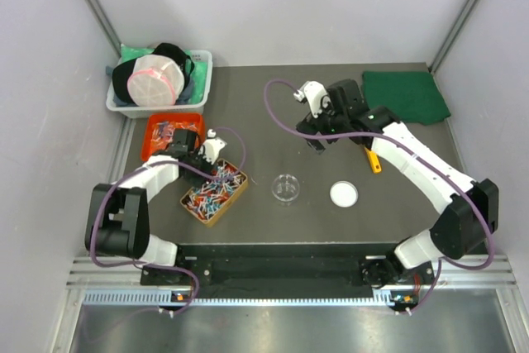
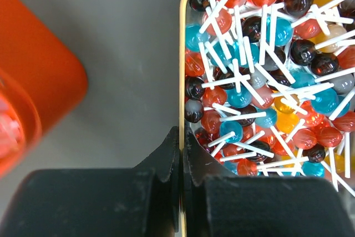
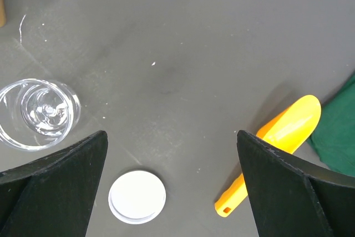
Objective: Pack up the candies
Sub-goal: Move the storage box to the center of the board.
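The candies point(image 2: 260, 70) are small round sweets in red, blue, dark and yellow with white sticks. They fill a gold-rimmed tin point(image 2: 182, 70) that sits left of centre on the table point(image 1: 216, 193). My left gripper point(image 2: 182, 142) is shut on the tin's far left wall, one finger inside and one outside point(image 1: 202, 169). Higher up at centre right, my right gripper point(image 1: 318, 142) hangs open and holds nothing point(image 3: 172, 137). An orange scoop point(image 3: 277, 137) lies on the table just right of it point(image 1: 374, 160).
A clear empty jar point(image 1: 286, 188) and its white lid point(image 1: 344, 194) sit at mid-table. An orange tray point(image 1: 159, 131) with more sweets is behind the tin. A white bin point(image 1: 157, 88) of clutter stands back left. A green cloth point(image 1: 405, 95) lies back right.
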Controlling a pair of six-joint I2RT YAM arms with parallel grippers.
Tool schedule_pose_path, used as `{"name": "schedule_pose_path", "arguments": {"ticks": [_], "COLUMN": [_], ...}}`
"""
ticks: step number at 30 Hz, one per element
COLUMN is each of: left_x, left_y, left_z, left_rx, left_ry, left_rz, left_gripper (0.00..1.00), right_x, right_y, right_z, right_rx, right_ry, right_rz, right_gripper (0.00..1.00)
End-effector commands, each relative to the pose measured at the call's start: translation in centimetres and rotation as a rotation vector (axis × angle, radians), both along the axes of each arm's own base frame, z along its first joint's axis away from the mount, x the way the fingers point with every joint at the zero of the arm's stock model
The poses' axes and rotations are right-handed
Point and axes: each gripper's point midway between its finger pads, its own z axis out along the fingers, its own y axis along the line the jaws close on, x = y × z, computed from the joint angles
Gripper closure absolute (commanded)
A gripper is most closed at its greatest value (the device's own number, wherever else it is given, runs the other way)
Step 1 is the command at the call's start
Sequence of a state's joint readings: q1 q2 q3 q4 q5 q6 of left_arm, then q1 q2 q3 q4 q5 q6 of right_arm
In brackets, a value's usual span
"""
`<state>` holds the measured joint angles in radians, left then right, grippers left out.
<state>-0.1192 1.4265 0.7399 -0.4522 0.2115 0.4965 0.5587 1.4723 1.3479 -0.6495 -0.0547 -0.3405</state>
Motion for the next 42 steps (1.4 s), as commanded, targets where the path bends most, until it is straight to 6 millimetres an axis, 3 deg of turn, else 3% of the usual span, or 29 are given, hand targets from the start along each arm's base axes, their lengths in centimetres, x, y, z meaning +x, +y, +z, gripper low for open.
{"name": "schedule_pose_path", "arguments": {"ticks": [1,11,22,28,32,34,42], "left_x": [3.1,7.8,12.5,15.3,17.5,17.9,19.2], "left_y": [-1.7,-3.8,-8.0,-8.7,-8.6,-8.5,-9.1], "left_z": [1.2,1.3,1.5,0.4,0.7,0.6,0.5], "left_rx": [-0.040,-0.087,-0.109,-0.095,-0.077,-0.070,-0.092], "left_ry": [-0.054,-0.086,-0.098,-0.085,-0.106,-0.107,-0.107], "left_rz": [0.030,0.102,0.155,0.225,0.279,0.298,0.328], "left_gripper": [1.00,1.00,1.00,1.00,1.00,1.00,1.00], "right_x": [0.6,1.5,4.2,5.0,4.6,4.2,2.8], "right_y": [-0.5,-2.4,-7.7,-11.1,-13.6,-14.1,-17.8], "right_z": [3.2,4.2,4.8,2.8,0.5,-0.1,-5.5], "right_rx": [0.067,0.074,0.077,0.057,0.050,0.043,-0.013], "right_ry": [-0.085,-0.122,-0.166,-0.138,-0.091,-0.085,-0.015], "right_rz": [-0.026,-0.088,-0.259,-0.342,-0.398,-0.407,-0.503], "right_gripper": [0.01,0.01,0.01,0.01,0.01,0.01,0.03]}}
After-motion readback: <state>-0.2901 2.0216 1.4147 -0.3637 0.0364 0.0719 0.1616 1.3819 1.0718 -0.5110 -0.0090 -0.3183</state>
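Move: The left hand already pinches the storage box's left rim; its destination, open board, lies about 14 cm ahead and 14 right. The orange bin is some 12 cm ahead and 11 left, the glass jar level and 28 right. From the right hand the yellow scoop lies roughly 6 cm ahead, 18 right and 21 below; the white lid is 10 back and 7 right. Left keeps its pinch, taking the box 20 cm forward-right; right hand, open, swings right, then down, towards scoop. ##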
